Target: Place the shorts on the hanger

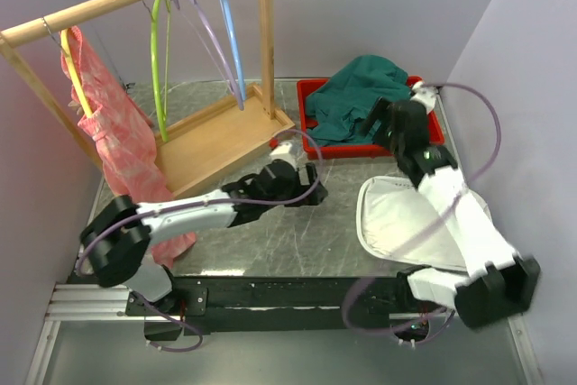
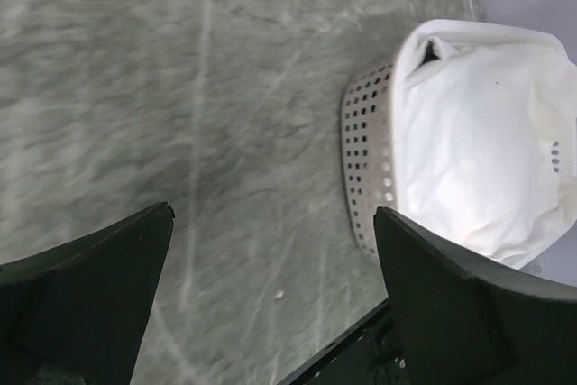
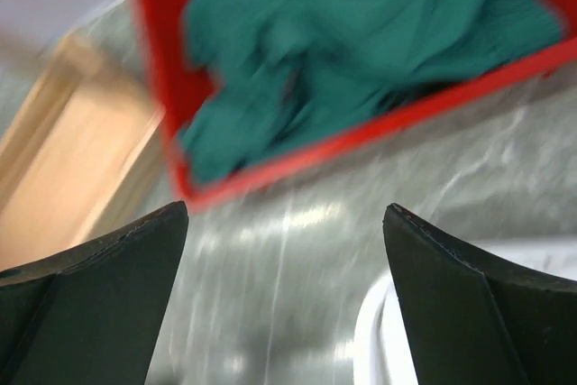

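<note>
The dark teal shorts (image 1: 356, 96) lie bunched in a red tray (image 1: 343, 149) at the back right. In the right wrist view the shorts (image 3: 361, 33) fill the top of the frame, blurred. The lime-green hanger (image 1: 160, 51) hangs bare from the wooden rail at the back left. My right gripper (image 1: 379, 119) is high above the tray's near edge, still short of the shorts, and its jaws (image 3: 287, 209) stand wide open over the table, holding nothing. Mid-table, my left gripper (image 1: 314, 185) is also open and empty (image 2: 273, 214).
A white perforated basket (image 1: 397, 214) with a white liner sits near right, also in the left wrist view (image 2: 365, 142). The wooden rack's base (image 1: 216, 137) stands back left. A pink-red garment (image 1: 117, 142) hangs on a yellow hanger (image 1: 77, 78). Lilac (image 1: 203, 29) and light-blue (image 1: 230, 33) hangers hang bare.
</note>
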Available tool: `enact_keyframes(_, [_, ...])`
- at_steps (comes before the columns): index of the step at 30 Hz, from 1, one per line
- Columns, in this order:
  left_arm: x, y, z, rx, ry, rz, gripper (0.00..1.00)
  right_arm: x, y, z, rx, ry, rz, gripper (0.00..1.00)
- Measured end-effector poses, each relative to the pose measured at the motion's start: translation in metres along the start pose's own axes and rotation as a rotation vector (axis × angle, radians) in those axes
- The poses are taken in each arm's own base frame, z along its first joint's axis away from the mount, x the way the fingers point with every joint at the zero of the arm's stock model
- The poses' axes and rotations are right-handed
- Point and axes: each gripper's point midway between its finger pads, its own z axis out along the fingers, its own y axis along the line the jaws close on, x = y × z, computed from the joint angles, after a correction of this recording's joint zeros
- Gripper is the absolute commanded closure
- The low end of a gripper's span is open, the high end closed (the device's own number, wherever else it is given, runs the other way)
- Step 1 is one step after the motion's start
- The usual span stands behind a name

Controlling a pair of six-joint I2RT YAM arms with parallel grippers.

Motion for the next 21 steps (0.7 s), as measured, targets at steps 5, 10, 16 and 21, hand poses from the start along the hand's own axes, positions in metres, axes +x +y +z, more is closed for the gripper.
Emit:
enact_keyframes(5, [-0.011,0.025,-0.034,-0.056,-0.022,0.020,0.00,-0.035,-0.078,0.094,0.205,0.008,0.168,0.07])
enact_keyframes(10, [-0.016,0.033,-0.060,-0.070,-0.024,0.041,0.01,-0.053,-0.130,0.157,0.320,0.019,0.265,0.12])
enact_keyframes(16, [-0.026,0.035,-0.077,-0.071,-0.040,0.059,0.01,-0.043,-0.128,0.196,0.316,0.059,0.253,0.52])
enact_keyframes(21, [-0.028,0.037,-0.084,-0.076,-0.042,0.071,0.01,-0.044,-0.120,0.200,0.291,0.066,0.226,0.87])
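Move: The shorts, a teal heap, lie roughly 20 cm ahead of the open right hand, about level with it sideways and some 12 cm below. The red bin holding them is centred about 19 cm ahead, straight in line, some 15 cm down. The white basket stands about 14 cm back and 12 cm to the right, some 20 cm lower. From the left hand the shorts are about 29 cm ahead and 17 cm right, nearly level. The right hand closes its fingers onto the right-hand part of the shorts, after swinging forward about 18 cm, right 13 cm and down 10 cm over the bin. The wrist turns some 20 degrees clockwise and tips down a little, the fingers shutting most of the way late on. Empty and open, the left hand withdraws left about 9 cm, rising slightly. ##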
